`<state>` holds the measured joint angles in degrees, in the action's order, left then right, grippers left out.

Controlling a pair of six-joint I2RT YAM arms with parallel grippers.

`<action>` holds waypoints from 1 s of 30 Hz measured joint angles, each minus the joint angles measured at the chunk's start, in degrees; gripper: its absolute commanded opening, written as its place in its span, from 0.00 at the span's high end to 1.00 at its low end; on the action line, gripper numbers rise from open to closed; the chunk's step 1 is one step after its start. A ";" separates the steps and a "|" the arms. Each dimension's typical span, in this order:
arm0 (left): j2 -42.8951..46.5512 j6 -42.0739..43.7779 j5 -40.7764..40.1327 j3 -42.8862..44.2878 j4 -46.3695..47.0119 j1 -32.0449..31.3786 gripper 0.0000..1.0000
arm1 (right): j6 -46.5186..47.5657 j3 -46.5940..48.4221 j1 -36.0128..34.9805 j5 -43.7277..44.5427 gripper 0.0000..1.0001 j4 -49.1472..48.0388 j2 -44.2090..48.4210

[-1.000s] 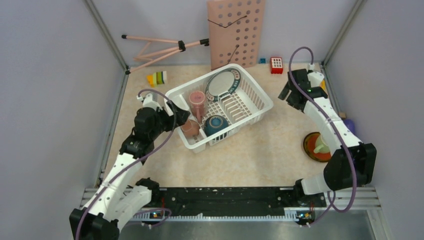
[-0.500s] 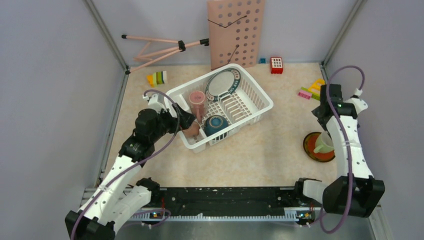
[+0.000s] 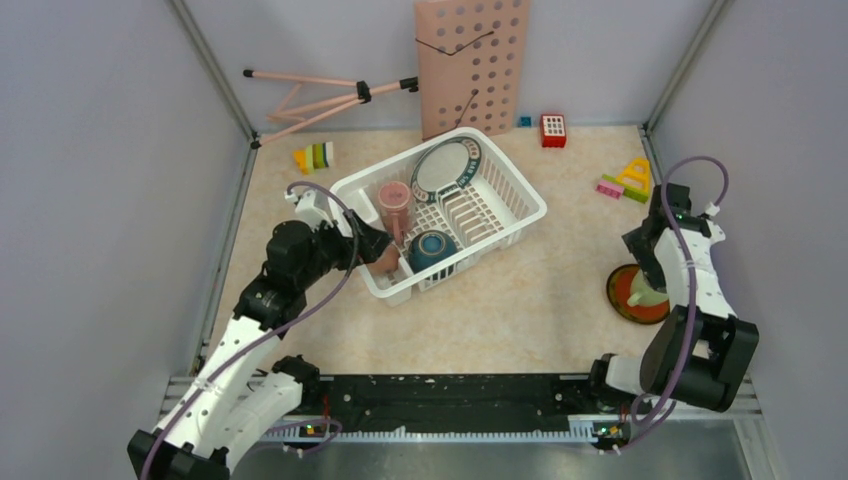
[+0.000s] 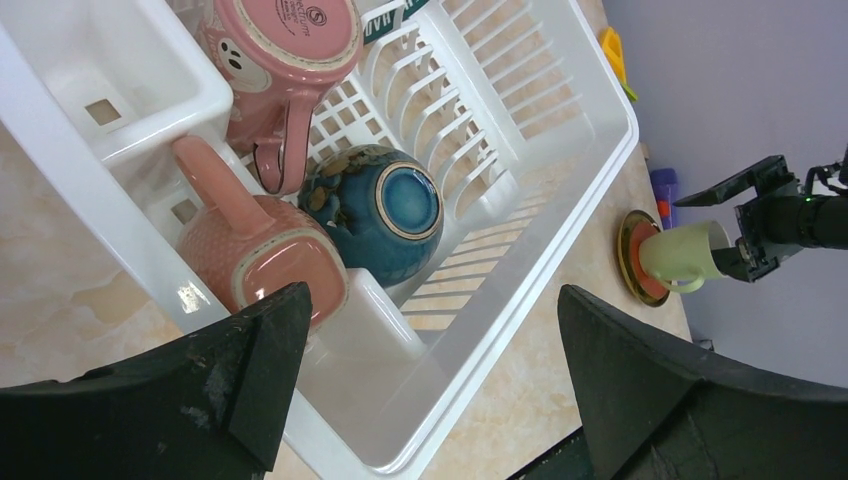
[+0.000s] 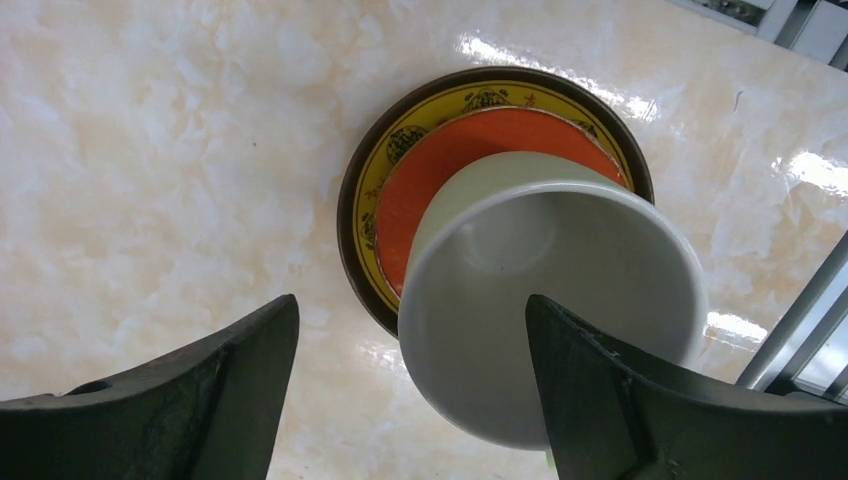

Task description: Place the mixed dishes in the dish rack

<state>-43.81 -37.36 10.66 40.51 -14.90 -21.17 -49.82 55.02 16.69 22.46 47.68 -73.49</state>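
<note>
The white dish rack [image 3: 505, 225] sits mid-table and holds a teal-rimmed plate [image 3: 445, 165], two pink cups [image 3: 392, 200] [image 3: 383, 258] and a blue bowl [image 3: 432, 250], upside down. My left gripper [image 3: 375, 245] hovers open over the rack's near-left corner [image 4: 400, 440], next to the lower pink cup [image 4: 265, 255]. At the right, a light green mug [image 5: 555, 320] stands on an orange plate [image 5: 450, 170] stacked on a yellow-rimmed plate [image 5: 400, 150]. My right gripper [image 5: 410, 390] is open just above them, and the mug's far wall lies between its fingers.
A pink perforated board [image 3: 472, 65] leans on the back wall beside a pink folding stand [image 3: 320, 95]. Toy blocks lie at the back left [image 3: 315, 157], back centre [image 3: 553, 130] and back right [image 3: 627, 180]. The side wall stands close to the right arm.
My right arm has swung from the back-right corner forward and down over the mug, and its jaws have narrowed a little. The left gripper has barely shifted at the rack's corner.
</note>
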 measured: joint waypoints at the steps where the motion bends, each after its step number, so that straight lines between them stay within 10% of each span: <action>1: 0.24 -0.02 0.02 0.00 -0.07 0.00 0.02 | -0.22 -0.13 0.00 -0.28 0.24 -0.44 -0.63; 7: 1.25 -0.07 -1.14 0.00 -0.42 -0.04 0.02 | -2.21 -0.39 0.09 -0.55 0.51 -1.55 -2.64; 11: 1.29 -0.04 -1.73 0.00 -1.03 -0.04 0.02 | -2.91 -1.16 0.59 -0.55 0.98 -1.68 -2.75; 30: -0.50 0.04 -2.58 1.38 -2.82 -0.07 0.02 | -2.08 6.71 -2.01 -8.50 1.00 1.03 4.98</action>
<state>-44.31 -37.32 8.08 41.89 -17.72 -21.23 -51.90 61.73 14.68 13.96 48.71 -68.51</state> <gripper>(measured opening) 0.978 0.070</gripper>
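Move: The green mug stands upright on the orange saucer. Its middle lies about 4 cm back, 1 cm right and 5 cm below the right hand, whose open fingers already straddle the far rim. The saucer is 5 cm back, straight below in the left-right sense, with the purple bottle 3 cm back and 14 cm right; the dish rack's middle is some 42 cm left, 11 cm ahead. From the left hand the mug lies roughly 56 cm right, 8 cm back. Sink the right gripper barely 2 cm so that one finger sits inside the green mug and the other outside its far wall, then shut the fingers to pinch that wall. Once closed, lift quickly by about 8 cm, bearing some 3 cm forward and 3 cm left up off the saucer, while the fingertips swing forward 10–15 degrees. ##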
